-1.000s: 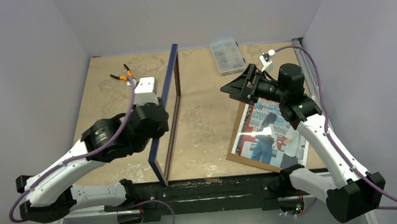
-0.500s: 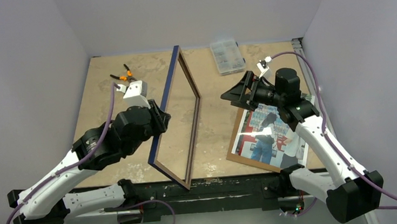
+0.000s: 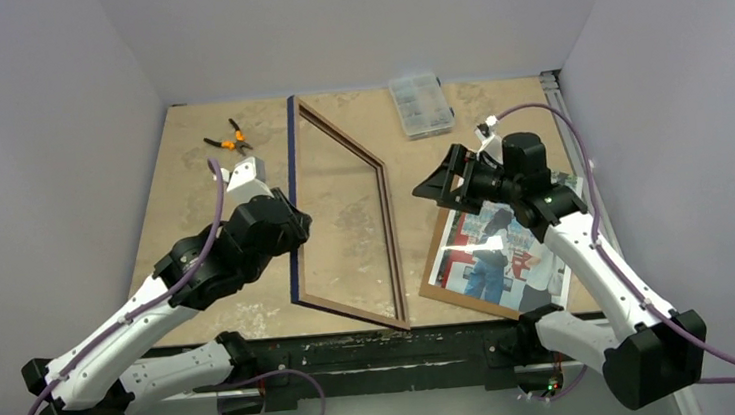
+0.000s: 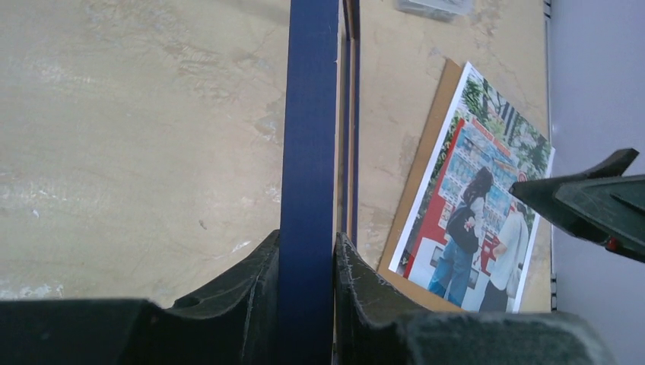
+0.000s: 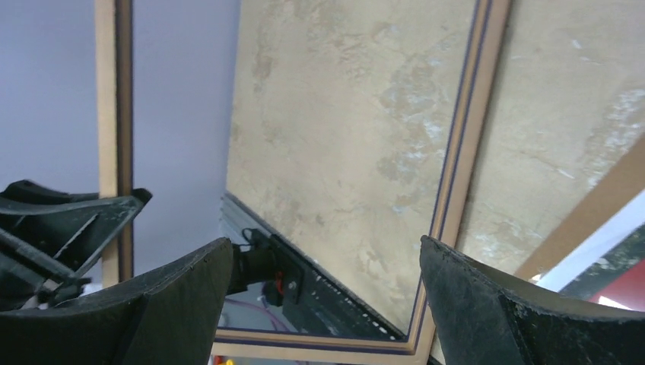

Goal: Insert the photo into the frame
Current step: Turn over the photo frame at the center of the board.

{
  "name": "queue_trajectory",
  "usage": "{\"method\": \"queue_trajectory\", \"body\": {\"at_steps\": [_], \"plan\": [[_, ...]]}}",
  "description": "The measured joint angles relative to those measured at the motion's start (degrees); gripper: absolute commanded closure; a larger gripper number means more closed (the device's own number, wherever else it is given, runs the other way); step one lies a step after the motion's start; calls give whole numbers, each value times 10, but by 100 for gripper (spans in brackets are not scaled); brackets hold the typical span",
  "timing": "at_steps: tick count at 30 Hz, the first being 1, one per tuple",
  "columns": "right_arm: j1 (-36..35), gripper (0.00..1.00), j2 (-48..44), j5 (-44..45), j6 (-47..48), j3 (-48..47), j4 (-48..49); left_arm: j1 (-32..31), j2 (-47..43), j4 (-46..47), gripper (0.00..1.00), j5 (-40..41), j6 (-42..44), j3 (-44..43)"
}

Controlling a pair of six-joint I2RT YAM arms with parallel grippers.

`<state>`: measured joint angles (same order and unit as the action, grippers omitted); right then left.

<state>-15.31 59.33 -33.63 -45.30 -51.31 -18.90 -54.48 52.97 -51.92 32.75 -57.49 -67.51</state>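
Note:
The frame (image 3: 388, 226) leans tilted over the table's middle, its wood-brown face up and its dark blue edge on the left. My left gripper (image 3: 290, 226) is shut on that blue left rail (image 4: 308, 114), with the jaws pressed on both sides of it (image 4: 306, 251). The photo (image 3: 496, 248) lies face up on a brown board (image 3: 436, 252) at the right; it also shows in the left wrist view (image 4: 487, 182). My right gripper (image 3: 439, 183) is open and empty, hovering just right of the frame's right rail (image 5: 464, 152), above the board's far end.
Orange-handled pliers (image 3: 225, 137) lie at the back left. A clear parts box (image 3: 421, 104) sits at the back, right of centre. Walls close in the table on three sides. The black base rail (image 3: 376, 347) runs along the near edge.
The frame has tipped from standing on edge to leaning over to the right, its brown face now showing. My left gripper turned with it. The right gripper has shifted slightly.

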Motion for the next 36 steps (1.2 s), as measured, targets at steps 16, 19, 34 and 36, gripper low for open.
{"method": "queue_trajectory", "body": {"at_steps": [16,19,34,36], "plan": [[-111,21,157,130,101,33,-61,64,-1,17,100,15,-17,94],[-142,24,212,159,108,34,-57,70,3,17,100,17,-9,103],[-187,75,321,219,108,27,16,93,25,3,88,24,18,145],[-186,87,326,221,106,27,21,98,30,-5,84,28,23,145]]}}
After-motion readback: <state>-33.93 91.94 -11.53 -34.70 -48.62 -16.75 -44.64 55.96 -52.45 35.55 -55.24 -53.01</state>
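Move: The photo frame stands tilted, its left rail held up by the left hand and its right rail low. From the right hand the right rail's middle lies 8 cm left, 2 cm back and some 20 cm below, the held rail 24 cm left, 1 cm back and 3 cm above, the photo 16 cm right, 2 cm back and 24 cm below. From the left hand that right rail is 16 cm right, 4 cm ahead and 23 cm down; the bare board meant for the held rail lies about 10 cm left, 2 cm ahead and 27 cm below. The frame's left rail, still pinched, is brought down about 11 cm and some 6 cm left by the left hand, which rolls its left side up roughly 15 degrees and turns a little counter-clockwise. Meanwhile the right hand drops about 22 cm with a slight drift left, tipping its open fingers to point down, then closes them across the right rail and pinches it. ##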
